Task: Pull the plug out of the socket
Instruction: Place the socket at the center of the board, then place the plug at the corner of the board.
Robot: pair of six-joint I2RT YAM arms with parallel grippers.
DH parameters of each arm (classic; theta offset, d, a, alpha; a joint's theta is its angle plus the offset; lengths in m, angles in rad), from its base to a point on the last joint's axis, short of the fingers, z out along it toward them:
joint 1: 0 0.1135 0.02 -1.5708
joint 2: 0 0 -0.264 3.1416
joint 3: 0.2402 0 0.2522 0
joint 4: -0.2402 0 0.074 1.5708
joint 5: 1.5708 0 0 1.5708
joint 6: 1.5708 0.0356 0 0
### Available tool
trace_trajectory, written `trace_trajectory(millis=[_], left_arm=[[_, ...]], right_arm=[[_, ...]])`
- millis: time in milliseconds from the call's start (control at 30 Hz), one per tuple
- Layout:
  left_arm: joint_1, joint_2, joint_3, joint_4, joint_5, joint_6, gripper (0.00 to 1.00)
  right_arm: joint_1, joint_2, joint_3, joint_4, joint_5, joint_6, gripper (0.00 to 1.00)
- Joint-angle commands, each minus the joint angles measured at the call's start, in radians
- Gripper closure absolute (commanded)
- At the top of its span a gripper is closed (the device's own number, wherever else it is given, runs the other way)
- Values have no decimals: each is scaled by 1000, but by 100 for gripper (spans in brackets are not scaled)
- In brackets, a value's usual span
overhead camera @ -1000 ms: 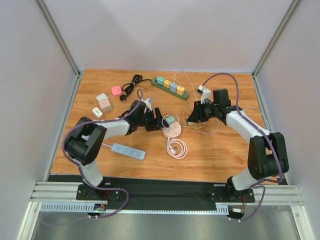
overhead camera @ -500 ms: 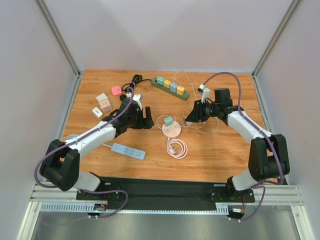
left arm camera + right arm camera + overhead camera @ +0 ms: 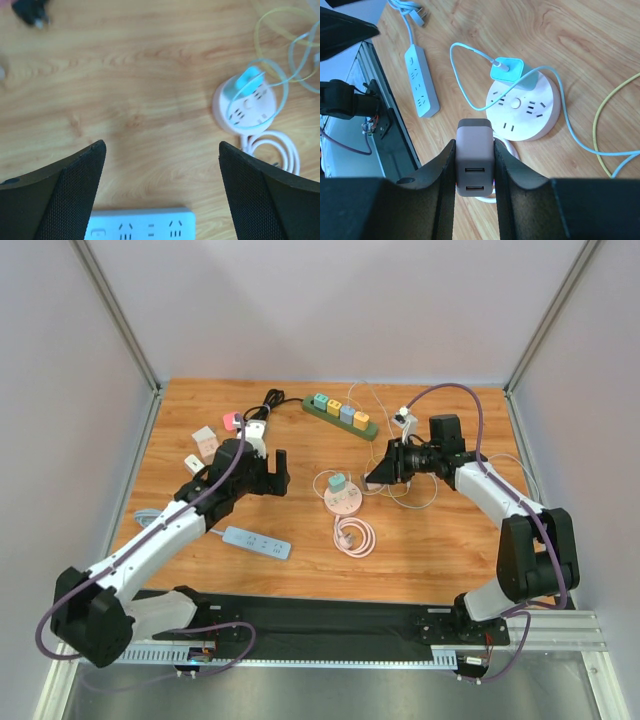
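A mauve USB plug [image 3: 475, 160] is pinched between the fingers of my right gripper [image 3: 474, 145], clear of the round pink-and-white socket [image 3: 540, 120] and hanging above the wood beside it. A teal plug [image 3: 507, 70] with a pale blue cable is still seated in that socket. From above, the right gripper [image 3: 378, 476] hovers just right of the socket [image 3: 345, 506] and the teal plug [image 3: 338, 482]. My left gripper [image 3: 277, 472] stands wide open and empty, left of the socket. Its wrist view shows the left gripper [image 3: 161, 145] over bare wood, with the socket [image 3: 250, 112] at the upper right.
A pale blue power strip [image 3: 257, 542] lies near the left arm, and it also shows as the strip [image 3: 142, 225] below the left fingers. The socket's white cable [image 3: 353, 537] is coiled in front of it. At the back are a green strip with coloured adapters [image 3: 340, 415], a black cord [image 3: 262, 410] and small cube adapters [image 3: 207, 443]. Loose thin cables [image 3: 412, 492] lie under the right arm.
My left gripper has drawn back to the left, away from the round socket, and its jaws have spread wider. The right gripper keeps its hold on the mauve plug, almost unmoved.
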Motion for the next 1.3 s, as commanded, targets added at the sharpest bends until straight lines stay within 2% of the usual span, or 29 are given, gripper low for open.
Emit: trace_trajectory(millis=[0,67,167,267,333,367,500,600,833,1133,1267], left_arm=[[2,-75,-28,158,102,135,0],[-3,-112,-65,273,250,248,0],[-18,-158,-140,404,370,345,0],[-50,-170,-166,456,497,432,0],[-92,-164,-162,467,531,482,0],[-112,-160,-163,476,562,553,0],[-222,-152,-188,524,525,747,1],[-259,-135,-211,600,501,805,0],[-322,-43,-182,642,449,875,0],[-374,89,-131,720,340,865,1],[-393,142,-91,723,300,858,6]], right_arm=[[-4,0,9,46,-65,32,100],[-5,0,7,54,-77,40,100],[-2,0,2,77,-117,67,100],[1,11,-4,113,-173,115,100],[12,26,-8,149,-210,155,100],[16,34,-10,156,-238,165,100],[61,48,-8,172,-263,179,100],[90,49,-4,172,-278,178,100],[124,35,-2,173,-273,181,100],[145,37,-4,182,-270,201,100],[148,37,-5,193,-278,215,100]])
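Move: The plug held in the right gripper lies about 24 cm to the left hand's right, nearly level with it in reach and height. The round socket with the teal plug is on the table, some 17 cm to the left hand's right and 14 cm below; the cable coil is about 9 cm nearer the base than the socket and 2 cm farther right. From the right hand, the left gripper is about 24 cm to the left, at similar reach and height, and that socket is 6 cm left and 2 cm ahead, well below. Bring the left gripper, kept wide open, some 17 cm right and 6 cm back to the plug in the right gripper, lifting at first and then easing part-way down, and swing it nearly 60 degrees clockwise so the fingers point right at the plug. Meanwhile keep the plug pinched in the right fingers and carry it about 6 cm left and 5 cm back, rising slightly, to meet the left gripper. ##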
